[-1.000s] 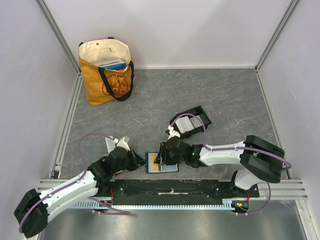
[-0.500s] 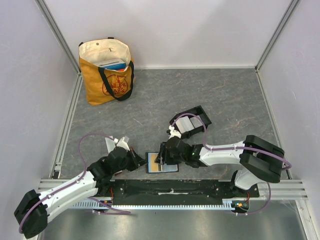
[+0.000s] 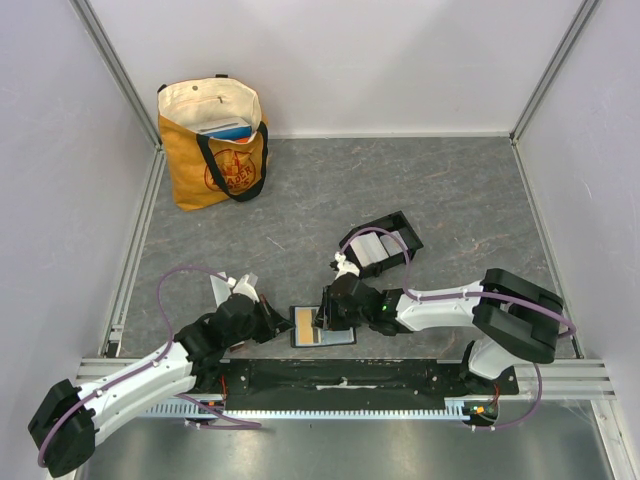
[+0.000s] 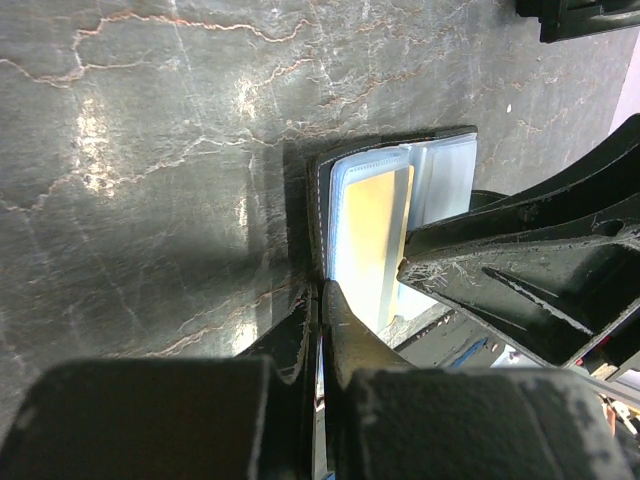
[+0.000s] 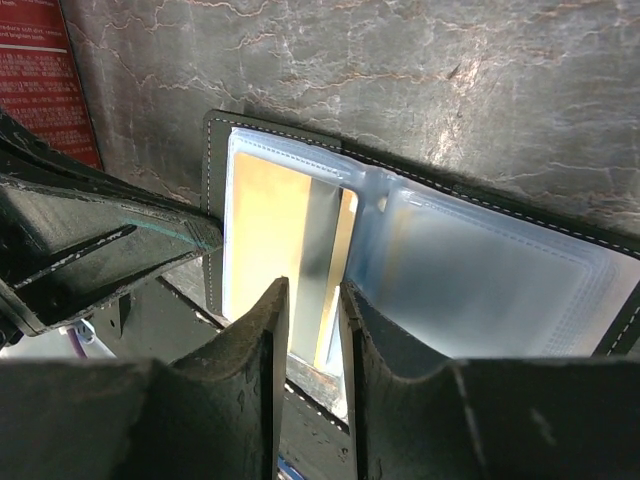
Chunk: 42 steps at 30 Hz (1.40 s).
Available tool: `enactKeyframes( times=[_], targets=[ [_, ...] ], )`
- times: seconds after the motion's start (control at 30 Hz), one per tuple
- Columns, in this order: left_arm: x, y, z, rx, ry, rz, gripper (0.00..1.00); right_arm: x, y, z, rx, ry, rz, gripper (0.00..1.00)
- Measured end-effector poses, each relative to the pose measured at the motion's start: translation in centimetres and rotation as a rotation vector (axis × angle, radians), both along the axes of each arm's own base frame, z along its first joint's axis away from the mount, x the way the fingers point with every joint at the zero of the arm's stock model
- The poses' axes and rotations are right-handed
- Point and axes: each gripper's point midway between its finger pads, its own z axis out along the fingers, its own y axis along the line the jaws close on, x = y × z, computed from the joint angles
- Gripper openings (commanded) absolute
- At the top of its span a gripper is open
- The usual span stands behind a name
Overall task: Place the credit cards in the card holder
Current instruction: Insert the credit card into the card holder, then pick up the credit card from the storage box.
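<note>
A flat black wallet [image 3: 340,338] lies open near the front edge, with an orange-gold credit card [image 3: 306,325] under its left clear sleeve. That card [image 4: 372,240] shows in the left wrist view and again [image 5: 265,235] in the right wrist view. My left gripper [image 3: 281,326] [image 4: 322,292] is shut, tips against the wallet's left edge. My right gripper [image 3: 322,318] [image 5: 315,290] hangs just over the sleeve with its jaws narrowly apart, a grey strip of the card showing between them. The card holder [image 3: 402,230] sits behind, with pale grey credit cards [image 3: 370,250] in it.
An orange tote bag [image 3: 213,150] stands at the back left. A flat grey piece [image 3: 220,290] lies beside my left arm. The metal rail [image 3: 340,375] runs along the front edge. Side walls close in both sides.
My right gripper's jaws have narrowed over the wallet and the arm has edged slightly left. The left gripper and the wallet stay where they were.
</note>
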Motion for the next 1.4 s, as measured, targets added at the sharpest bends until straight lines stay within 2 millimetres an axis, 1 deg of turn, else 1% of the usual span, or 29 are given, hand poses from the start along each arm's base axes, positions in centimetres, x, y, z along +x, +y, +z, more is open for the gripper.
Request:
enactKeyframes(
  times=[0.13, 0.23, 0.3, 0.4, 0.5, 0.53, 0.6, 0.7, 0.83, 0.93, 1.07, 1.17, 1.4],
  targets=[
    [0.0, 0.0, 0.0, 0.000, 0.000, 0.000, 0.02, 0.0, -0.1, 0.0, -0.007, -0.007, 0.007, 0.52],
    [0.0, 0.0, 0.1, -0.004, -0.004, 0.000, 0.02, 0.4, -0.3, 0.7, -0.025, -0.034, 0.010, 0.59],
    [0.1, -0.1, 0.2, -0.009, -0.008, 0.000, 0.02, 0.9, -0.5, 2.1, -0.028, -0.077, 0.010, 0.68],
    [0.1, -0.1, 0.4, -0.013, -0.012, 0.000, 0.02, 2.1, -1.2, 5.3, -0.026, -0.166, -0.006, 0.74],
    [0.1, -0.1, 0.4, -0.015, -0.014, 0.000, 0.02, 4.0, -2.2, 8.7, -0.026, -0.257, -0.043, 0.79],
    [0.1, -0.1, 0.4, -0.015, -0.014, 0.000, 0.02, 4.8, -2.9, 9.8, -0.037, -0.290, -0.063, 0.80],
    [0.1, -0.1, 0.4, -0.015, -0.014, 0.000, 0.02, 6.3, -4.2, 11.3, -0.059, -0.339, -0.102, 0.80],
    [0.1, -0.1, 0.5, -0.015, -0.014, 0.000, 0.02, 8.7, -6.8, 12.4, -0.123, -0.391, -0.163, 0.78],
    [0.1, -0.1, 0.5, -0.016, -0.015, 0.000, 0.02, 11.6, -10.8, 12.1, -0.226, -0.403, -0.237, 0.78],
    [0.1, -0.1, 0.5, -0.015, -0.015, 0.001, 0.02, 13.3, -13.2, 11.8, -0.282, -0.394, -0.265, 0.80],
    [0.1, -0.1, 0.5, -0.015, -0.015, 0.001, 0.02, 15.2, -15.0, 11.6, -0.312, -0.374, -0.272, 0.83],
    [0.1, -0.1, 0.4, -0.013, -0.014, 0.002, 0.02, 16.5, -16.1, 10.8, -0.326, -0.343, -0.268, 0.86],
    [0.1, 0.0, 0.2, -0.004, -0.007, 0.003, 0.02, 18.1, -17.5, 8.6, -0.307, -0.251, -0.241, 0.87]
  ],
)
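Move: The card box with the white credit cards stands about 19 cm ahead of the right hand and 15 cm to its right, at roughly fingertip height. The right fingers are at the open card holder, whose middle lies about 1 cm back and level sideways; the yellow card in its left pocket is some 3 cm left and 1 cm back. From the left hand, the card box is about 21 cm ahead and 23 cm right. The opening right hand leaves the card holder, rises, then swings about 25 cm forward-right over the card box, dipping late. ##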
